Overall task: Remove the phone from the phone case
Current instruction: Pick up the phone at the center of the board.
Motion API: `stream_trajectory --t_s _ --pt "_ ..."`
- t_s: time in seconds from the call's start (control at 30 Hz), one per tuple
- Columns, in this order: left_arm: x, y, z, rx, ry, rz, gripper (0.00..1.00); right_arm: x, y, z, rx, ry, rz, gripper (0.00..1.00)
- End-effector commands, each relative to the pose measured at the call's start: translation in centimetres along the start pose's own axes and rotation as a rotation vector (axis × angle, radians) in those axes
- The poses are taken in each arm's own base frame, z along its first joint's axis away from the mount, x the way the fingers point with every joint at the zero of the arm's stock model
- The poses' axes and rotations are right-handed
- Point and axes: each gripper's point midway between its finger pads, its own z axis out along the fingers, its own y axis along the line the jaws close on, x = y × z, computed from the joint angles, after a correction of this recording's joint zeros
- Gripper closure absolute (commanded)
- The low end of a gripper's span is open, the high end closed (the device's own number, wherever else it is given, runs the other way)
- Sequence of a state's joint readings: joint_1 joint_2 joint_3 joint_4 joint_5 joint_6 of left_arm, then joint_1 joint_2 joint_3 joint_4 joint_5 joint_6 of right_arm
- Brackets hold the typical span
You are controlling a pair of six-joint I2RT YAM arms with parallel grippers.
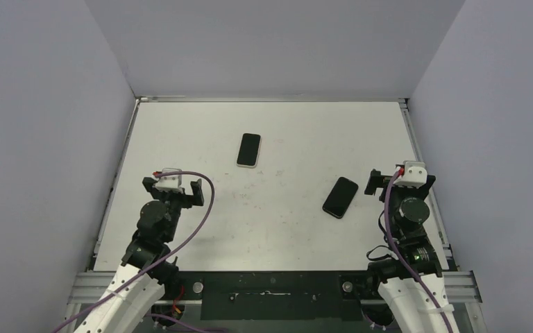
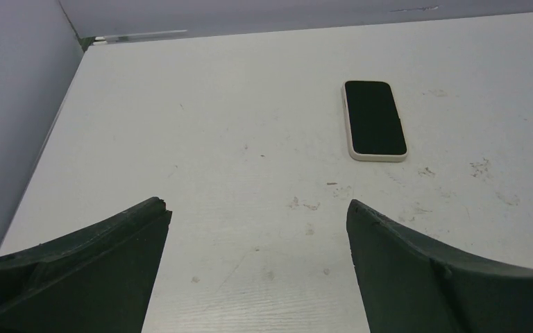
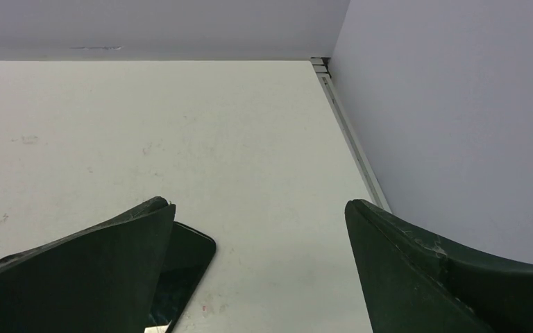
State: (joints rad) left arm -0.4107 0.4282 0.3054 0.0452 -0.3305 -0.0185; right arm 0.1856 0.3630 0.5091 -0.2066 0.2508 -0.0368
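Observation:
A phone in a white case [image 1: 248,150] lies screen up on the table at centre back; it also shows in the left wrist view [image 2: 375,119], ahead and to the right of my fingers. A second black phone [image 1: 340,197] lies tilted at the right; in the right wrist view its corner [image 3: 189,260] shows partly hidden behind my left finger. My left gripper [image 1: 174,191] is open and empty near the left side, apart from both phones. My right gripper [image 1: 395,182] is open and empty just right of the black phone.
The white table [image 1: 271,229] has metal rails along its left and right edges. Grey walls enclose the back and both sides; the right wall [image 3: 458,111] is close to my right gripper.

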Motion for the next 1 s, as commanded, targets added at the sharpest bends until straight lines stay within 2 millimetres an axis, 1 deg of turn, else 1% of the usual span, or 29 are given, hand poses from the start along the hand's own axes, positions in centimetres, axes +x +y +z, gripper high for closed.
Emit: stream_trajectory --t_s 0.0,0.07,0.2,0.27,0.33,0.37,0.43,0.5,0.57,0.7,0.83,0.97 --pt "-2.3 -0.3 0.0 0.01 -0.078 -0.046 0.03 -1.3 -0.1 0.2 0.009 -0.011 0.02 0.0" --pt "-2.5 -0.1 0.1 -0.007 -0.075 -0.065 0.03 -1.1 0.1 0.3 0.002 0.006 0.025 0.0" --pt "-2.9 -0.8 1.0 -0.003 -0.009 -0.106 0.03 -1.2 0.6 0.4 -0.014 0.031 0.055 0.0" --pt "-3.3 -1.7 1.6 0.024 0.033 -0.131 0.03 -1.3 0.9 0.5 -0.025 0.045 0.07 0.0" --pt "-3.3 -2.8 2.2 0.058 0.095 -0.16 0.03 -1.6 1.0 0.6 -0.026 0.066 0.097 0.0" --pt "-3.8 -3.5 2.6 0.082 0.112 -0.172 0.03 -1.5 1.2 0.7 -0.026 0.092 0.113 0.0" --pt "-3.8 -4.8 3.4 0.117 0.157 -0.211 0.03 -1.3 1.5 0.8 -0.03 0.137 0.137 0.0" --pt "-3.4 -6.0 4.3 0.137 0.212 -0.262 0.03 -0.6 2.0 0.8 -0.044 0.202 0.145 0.0" --pt "-2.7 -7.3 5.2 0.17 0.283 -0.285 0.03 -0.1 2.4 1.0 -0.04 0.256 0.18 0.0" --pt "-0.9 -9.7 6.9 0.229 0.406 -0.324 0.03 -0.4 3.0 1.6 -0.034 0.296 0.236 0.0" --pt "1.0 -12.1 9.3 0.273 0.529 -0.342 0.03 -1.4 3.9 1.8 -0.057 0.297 0.285 0.0" --pt "2.3 -13.8 12.5 0.277 0.621 -0.322 0.03 -1.2 5.2 2.1 -0.126 0.22 0.329 0.0"
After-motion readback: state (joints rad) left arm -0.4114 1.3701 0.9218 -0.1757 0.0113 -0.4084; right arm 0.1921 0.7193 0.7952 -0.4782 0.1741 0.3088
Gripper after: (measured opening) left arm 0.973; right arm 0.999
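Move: The pale-edged phone lies about 24 cm ahead of the left hand, some 19 cm to its right and 19 cm below. The black phone is only 4 cm or so ahead of that hand but roughly 54 cm to its right. From the right hand the black phone lies about 12 cm to the left, 4 cm ahead and 24 cm below, with the pale-edged phone some 45 cm to the left and 24 cm ahead. Heading towards the pale-edged phone, the open left hand swings right and forward about 15 cm, rising slightly before sinking 5 cm net; its fingers tip down some 35 degrees, its right side rolling up. The open right hand drifts left and forward towards the black phone, tipping down and rolling left side up. Neither touches anything. ##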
